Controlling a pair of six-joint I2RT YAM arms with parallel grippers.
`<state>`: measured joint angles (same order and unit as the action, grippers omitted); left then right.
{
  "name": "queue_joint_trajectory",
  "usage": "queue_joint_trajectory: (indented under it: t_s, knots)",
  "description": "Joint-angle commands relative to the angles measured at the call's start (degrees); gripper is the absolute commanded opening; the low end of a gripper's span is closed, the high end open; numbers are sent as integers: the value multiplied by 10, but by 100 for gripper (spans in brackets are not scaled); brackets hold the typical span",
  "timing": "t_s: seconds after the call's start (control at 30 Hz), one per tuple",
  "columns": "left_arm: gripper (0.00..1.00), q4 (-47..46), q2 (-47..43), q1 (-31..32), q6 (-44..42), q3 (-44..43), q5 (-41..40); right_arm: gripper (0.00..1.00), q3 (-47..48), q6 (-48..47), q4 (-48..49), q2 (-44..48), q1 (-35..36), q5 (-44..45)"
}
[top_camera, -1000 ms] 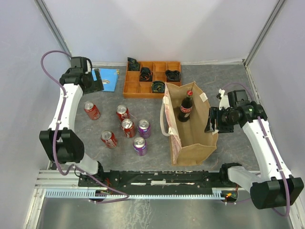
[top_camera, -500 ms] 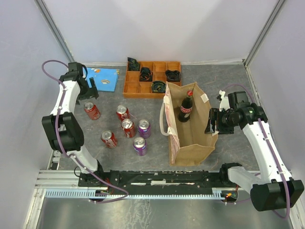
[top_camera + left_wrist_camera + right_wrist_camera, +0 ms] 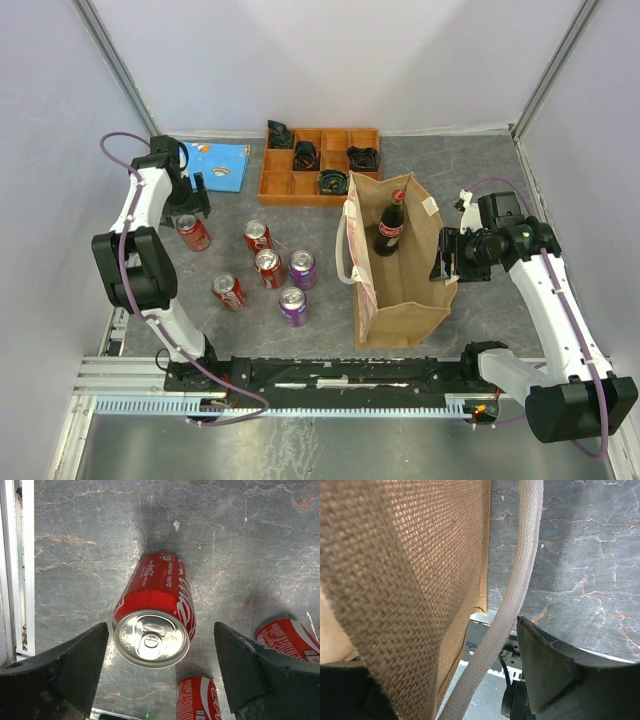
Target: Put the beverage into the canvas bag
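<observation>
A red cola can [image 3: 156,597] stands upright at the table's far left [image 3: 192,232]. My left gripper [image 3: 160,637] hangs right over it [image 3: 193,200], open, a finger on each side and clear of the can. The tan canvas bag [image 3: 405,300] stands open at centre right with a cola bottle [image 3: 390,225] inside. My right gripper [image 3: 447,258] stands open astride the bag's right wall [image 3: 395,580]. The whitish handle [image 3: 520,570] runs past its right finger [image 3: 545,665], and the fabric hides the left finger.
Three more red cans [image 3: 258,237] [image 3: 268,268] [image 3: 229,292] and two purple ones [image 3: 302,269] [image 3: 293,306] stand between the left arm and the bag. An orange compartment tray [image 3: 320,188] and a blue flat item [image 3: 222,165] lie at the back.
My left gripper has swung from over the blue item towards me and now sits above the far-left red can, its jaws slightly narrower. The right arm and the bag have not moved.
</observation>
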<state>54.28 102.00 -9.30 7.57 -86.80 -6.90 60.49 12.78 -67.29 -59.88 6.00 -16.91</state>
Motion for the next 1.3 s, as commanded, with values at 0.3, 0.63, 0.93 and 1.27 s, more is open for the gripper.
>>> queue_joint_trajectory:
  t_s: [0.3,0.63,0.93,1.27]
  knots:
    - [77,-2,23,-3,-25,-2,5,71,-15,-8,-15,15,2,5]
    - [14,34,8,-2,-24,-32,44,70,-11,-8,-13,11,3,6]
    - [3,68,-25,-1,-32,-117,92,70,-11,-6,-1,-1,2,2]
    - [3,62,-59,49,-8,-215,180,70,-9,-6,6,-12,3,-1]
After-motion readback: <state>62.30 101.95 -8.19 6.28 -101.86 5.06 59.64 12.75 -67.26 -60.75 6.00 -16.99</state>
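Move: The upright red can stands right between the left hand's open fingers, its middle about 5 cm below. A second red can is about 18 cm to the right and 2 cm back; another stands some 10 cm right and 17 cm back. From the right hand, the can being gripped lies roughly 62 cm left, 17 cm ahead and 10 cm below. The left hand sinks slightly, pinches the red can, then lifts about 9 cm, drifting rightward and forward. ##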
